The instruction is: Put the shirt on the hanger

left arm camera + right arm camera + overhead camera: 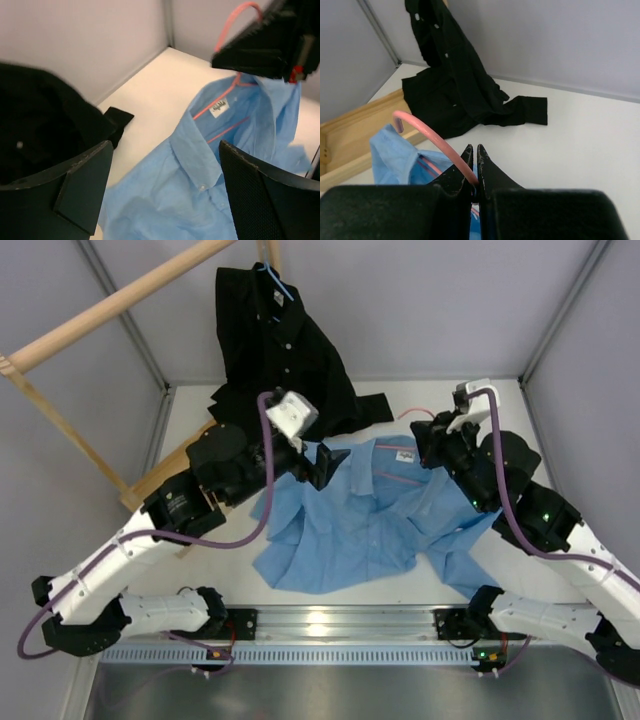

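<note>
The light blue shirt (350, 525) is crumpled, its collar held up off the white table, toward the back. The pink hanger (398, 449) lies partly inside the collar, and its wires (220, 105) show beside the neck label. My right gripper (474, 150) is shut on the hanger's neck below the hook (422, 127), at the shirt's collar (432, 440). My left gripper (165, 192) stands open just above the shirt's left collar and shoulder cloth (200, 175), holding nothing. In the top view it (322, 466) hovers at the shirt's back left edge.
A black shirt (280, 350) hangs from a blue hanger (276, 280) on a wooden rail (110, 310) at the back left, its tail and a sleeve (525, 110) trailing onto the table. The wooden frame's foot (355, 132) lies along the left. Grey walls enclose the table.
</note>
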Tool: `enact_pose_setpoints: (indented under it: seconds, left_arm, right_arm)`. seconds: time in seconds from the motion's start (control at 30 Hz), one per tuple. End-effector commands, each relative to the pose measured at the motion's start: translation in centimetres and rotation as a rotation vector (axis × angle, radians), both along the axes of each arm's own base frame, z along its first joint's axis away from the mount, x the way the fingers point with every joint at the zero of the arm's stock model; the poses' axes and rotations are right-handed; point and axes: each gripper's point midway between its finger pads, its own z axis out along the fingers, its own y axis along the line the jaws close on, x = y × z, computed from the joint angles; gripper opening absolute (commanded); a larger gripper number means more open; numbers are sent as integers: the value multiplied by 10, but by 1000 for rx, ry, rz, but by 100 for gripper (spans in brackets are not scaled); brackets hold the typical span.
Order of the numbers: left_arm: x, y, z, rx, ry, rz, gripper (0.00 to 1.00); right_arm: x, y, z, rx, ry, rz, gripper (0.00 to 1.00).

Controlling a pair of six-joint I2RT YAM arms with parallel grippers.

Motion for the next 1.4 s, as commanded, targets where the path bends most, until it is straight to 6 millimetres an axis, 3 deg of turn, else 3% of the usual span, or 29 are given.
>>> enact_pose_setpoints:
  seconds: [0.0, 0.17, 0.2, 0.43, 0.67, 0.8, 0.87, 0.97, 1.13, 1.37]
  left_arm:
    - [-23, -44, -36, 282, -164, -366, 89]
    - [-27, -49, -37, 384, -201, -482, 77]
    - [-30, -55, -45, 406, -179, -539, 77]
    - [-34, -41, -41, 377, -70, -682, 90]
    - [-38, -46, -76, 431, 85, -797, 77]
    - [-54, -51, -77, 394, 94, -892, 77]
    - [-59, -52, -75, 378, 93, -925, 67]
    - [-58, -54, -77, 376, 101, -931, 61]
    - [-53, -60, -76, 371, 123, -928, 32]
    - [-44, -64, -82, 390, 137, -894, 21]
  right_arm:
    - [-18, 2, 22, 22, -37, 110, 0]
    - [-40, 4, 26, 13, -32, 219, 0]
    - [-45, 3, 26, 7, -30, 239, 0]
    - [-56, 4, 27, -17, -31, 293, 0]
    - [-68, 11, 37, 0, -53, 369, 0]
    - [-68, 14, 45, 11, -58, 378, 0]
    - [-66, 14, 47, 14, -59, 374, 0]
    - [-62, 19, 47, 14, -49, 372, 0]
    - [-61, 34, 46, 28, -38, 421, 0]
    - [-54, 51, 42, 48, -13, 450, 0]
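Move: The blue shirt's left collar flap lies about 7 cm to the right of the open left gripper, some 3 cm back and 11 cm lower. The size label in the neck is roughly 16 cm to the right of that gripper, 2 cm ahead and 9 cm lower, and the pink hanger's hook about 18 cm right, 7 cm ahead and 2 cm below. From the right hand, shut on the hanger's neck, the flap is some 13 cm left, 6 cm back and 8 cm down. Down about 10 cm, to the right and a little back goes the open left hand to the shirt's collar flap, turning some 50 degrees clockwise until its fingers point right and dip; late on they close and pinch the cloth. The right hand, still gripping the hanger, draws back about 6 cm, then shifts left nearly 5 cm, turning counter-clockwise towards the left hand. ##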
